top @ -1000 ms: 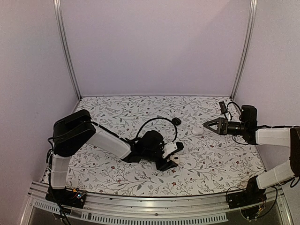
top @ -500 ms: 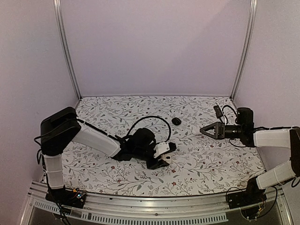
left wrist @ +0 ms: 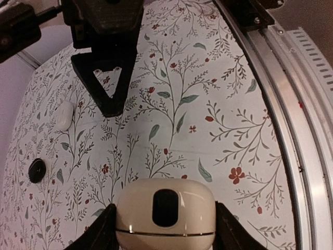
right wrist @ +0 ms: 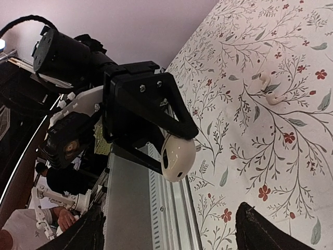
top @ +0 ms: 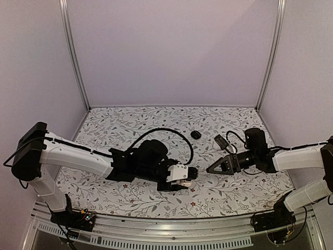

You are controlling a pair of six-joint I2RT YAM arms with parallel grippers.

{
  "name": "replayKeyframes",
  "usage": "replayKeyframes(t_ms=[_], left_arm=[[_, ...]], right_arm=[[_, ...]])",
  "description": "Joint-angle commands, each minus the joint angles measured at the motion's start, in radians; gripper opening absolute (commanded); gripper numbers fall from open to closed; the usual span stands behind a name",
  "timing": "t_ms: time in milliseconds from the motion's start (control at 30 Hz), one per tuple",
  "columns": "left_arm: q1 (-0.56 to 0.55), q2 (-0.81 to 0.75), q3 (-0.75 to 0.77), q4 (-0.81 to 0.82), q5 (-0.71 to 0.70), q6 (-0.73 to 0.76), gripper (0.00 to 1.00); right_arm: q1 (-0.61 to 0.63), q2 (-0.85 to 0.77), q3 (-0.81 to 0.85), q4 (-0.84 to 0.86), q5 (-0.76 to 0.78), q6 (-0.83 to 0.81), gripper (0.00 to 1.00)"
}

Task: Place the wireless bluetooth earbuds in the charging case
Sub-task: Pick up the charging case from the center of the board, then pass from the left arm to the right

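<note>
My left gripper (left wrist: 165, 232) is shut on a white charging case (left wrist: 165, 216) with its lid closed, gripping it by the two sides above the table's front part. In the right wrist view the case (right wrist: 178, 156) hangs between the black fingers over the front rail. My right gripper (top: 212, 170) is open and holds nothing; it points left at the case from a short way off. Two white stemmed earbuds (right wrist: 269, 89) lie side by side on the floral cloth beyond the case. No earbud is in either gripper.
A small black rounded object (top: 195, 134) lies on the floral cloth (top: 130, 125) behind the grippers, also seen as a black object (left wrist: 36, 170) in the left wrist view. The metal front rail (left wrist: 291, 104) runs close beside the case. Purple walls enclose the table.
The left arm has stretched out and lifted the case higher. The right gripper has swung left and down to face it, its jaws a little narrower.
</note>
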Motion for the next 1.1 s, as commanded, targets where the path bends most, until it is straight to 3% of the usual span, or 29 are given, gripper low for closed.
replayKeyframes(t_ms=[0, 167, 467, 600, 1067], left_arm=[[-0.048, -0.039, 0.036, -0.08, -0.05, 0.096, 0.52], [-0.085, -0.053, 0.056, -0.143, -0.079, 0.145, 0.51], [-0.132, -0.062, 0.053, -0.138, -0.105, 0.185, 0.5], [-0.144, -0.063, 0.054, -0.132, -0.109, 0.202, 0.49], [-0.183, -0.066, 0.066, -0.144, -0.141, 0.239, 0.48]], right_arm=[[0.052, 0.042, 0.022, 0.011, -0.059, 0.004, 0.81], [0.14, 0.082, 0.058, 0.012, -0.073, 0.009, 0.72], [0.241, 0.183, 0.12, 0.017, -0.097, 0.002, 0.66], [0.285, 0.232, 0.149, 0.018, -0.086, 0.001, 0.56], [0.347, 0.302, 0.184, 0.015, -0.109, -0.006, 0.34]])
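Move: The closed charging case is already up off the board between the left hand's fingers. From the right hand it lies roughly 10 cm to the left, 4 cm back and 3 cm lower. On the board some 14 cm below the right hand, the earbuds lie about 8 cm ahead and 27 cm to the left, a white oval 19 cm ahead and 5 cm to the right, and a black disc 27 cm ahead and 7 cm to the left. The charging case is drawn back about 5 cm, nearly level, in the left hand's kept grip, while that wrist turns some 20 degrees, tips rising and swinging clockwise. The right hand comes to it, going about 8 cm back and 7 cm left and sinking a little, swinging counter-clockwise some 20 degrees, its wide-open fingers closing past half-way around the case; whether they touch can't be seen. ##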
